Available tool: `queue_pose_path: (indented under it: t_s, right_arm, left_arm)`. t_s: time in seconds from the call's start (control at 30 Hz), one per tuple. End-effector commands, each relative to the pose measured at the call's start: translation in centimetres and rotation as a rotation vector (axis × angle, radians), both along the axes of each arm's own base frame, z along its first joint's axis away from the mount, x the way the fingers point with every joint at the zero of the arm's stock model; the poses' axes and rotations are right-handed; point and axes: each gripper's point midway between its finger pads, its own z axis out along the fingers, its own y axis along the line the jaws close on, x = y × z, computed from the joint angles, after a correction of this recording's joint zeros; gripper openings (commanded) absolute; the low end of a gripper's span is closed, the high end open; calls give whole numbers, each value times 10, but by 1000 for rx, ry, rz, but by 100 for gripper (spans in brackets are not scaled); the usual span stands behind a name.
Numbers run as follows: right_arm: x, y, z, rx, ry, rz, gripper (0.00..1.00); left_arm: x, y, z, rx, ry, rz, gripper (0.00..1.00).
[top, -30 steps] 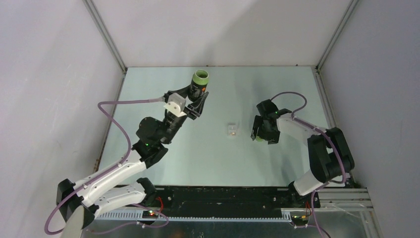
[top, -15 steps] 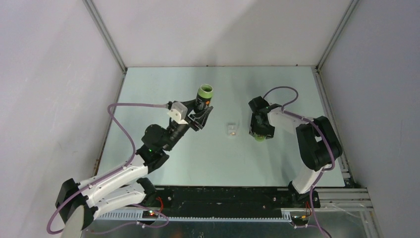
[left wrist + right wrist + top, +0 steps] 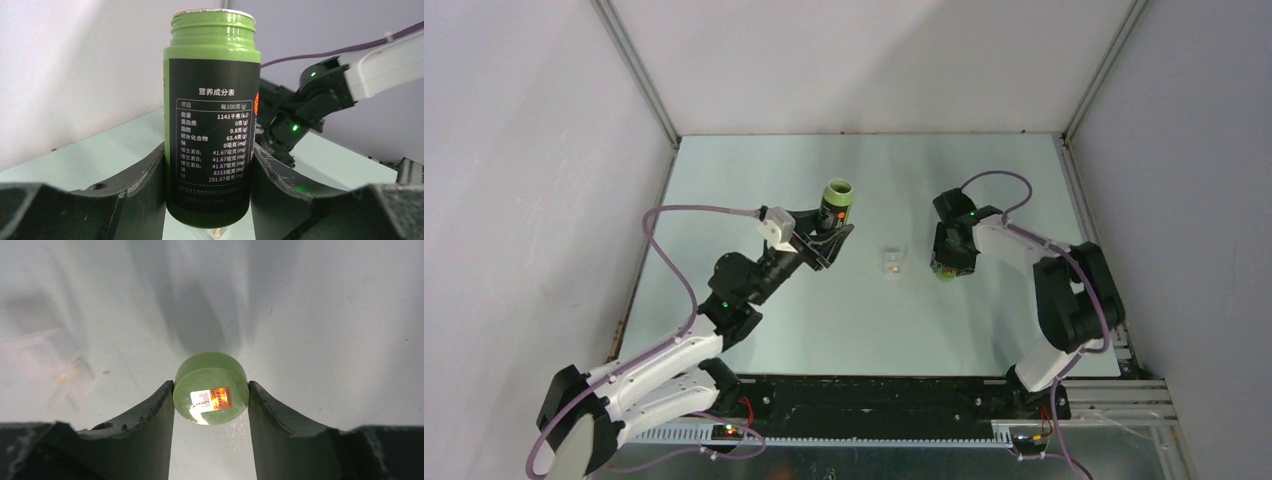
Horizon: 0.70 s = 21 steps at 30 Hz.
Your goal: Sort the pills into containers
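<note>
My left gripper (image 3: 829,232) is shut on the green bottle (image 3: 835,203), holding it upright and off the table, left of the clear two-compartment container (image 3: 892,261). In the left wrist view the bottle (image 3: 212,125) fills the gap between my fingers (image 3: 135,185), and its mouth is uncapped. My right gripper (image 3: 946,266) is shut on the green cap (image 3: 211,388), low over the table just right of the container. The right wrist view shows the container (image 3: 45,357) with an orange pill (image 3: 62,376) in it. The bottle's contents are hidden.
A metal frame with grey walls borders the pale green table (image 3: 844,320) at the back and both sides. A small brown speck (image 3: 106,372) lies on the table between the container and the cap. The right arm (image 3: 320,95) shows behind the bottle.
My left gripper has lowered the bottle, still well above the table. My right gripper has closed on the cap near the same spot while its arm shifted.
</note>
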Motion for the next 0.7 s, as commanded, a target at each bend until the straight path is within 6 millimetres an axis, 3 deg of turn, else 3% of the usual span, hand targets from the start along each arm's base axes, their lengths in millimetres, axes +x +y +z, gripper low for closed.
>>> queue_pose_path:
  t_s: [0.0,0.23,0.43,0.6,0.67]
  right_arm:
    - [10,7,69,168,-136,42,34]
    - [0,31,177,505,-359,176,35]
    - [-29,74,276,817,-536,404,38]
    - [-54,99,338,958,-644,567,40]
    - [-66,109,352,975,-660,636,41]
  left_arm:
    - [-7,6,27,-93,-39,-70,0]
    - [-9,1,28,-39,-77,-149,0]
    - [-15,-10,21,45,-109,-220,0]
    - [-25,-23,7,160,-130,-321,0]
    - [-27,-25,4,185,-131,-344,0]
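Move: The right hand holds the green cap just above the table. The open bottle it belongs to, in the left hand's grip, lies about 20 cm to its left, some 4 cm farther back and about 31 cm higher. The clear pill box is on the table, some 9 cm to the right hand's left, about 3 cm farther out and 2 cm lower. From the left hand, the cap is about 21 cm to the right, 5 cm ahead and 29 cm below. Keeping its pinch on the cap, the right hand climbs fast, some 28 cm, first almost straight up and then also about 8 cm left and a little back towards the bottle, while the wrist swings about 60 degrees so that its fingers go from pointing down to pointing left and forward. The left hand keeps the bottle gripped low on its body and, after a tiny nudge forward and left, eases a couple of centimetres each down, right and back, turning some 15 degrees clockwise and leaning the bottle's mouth towards the cap. ##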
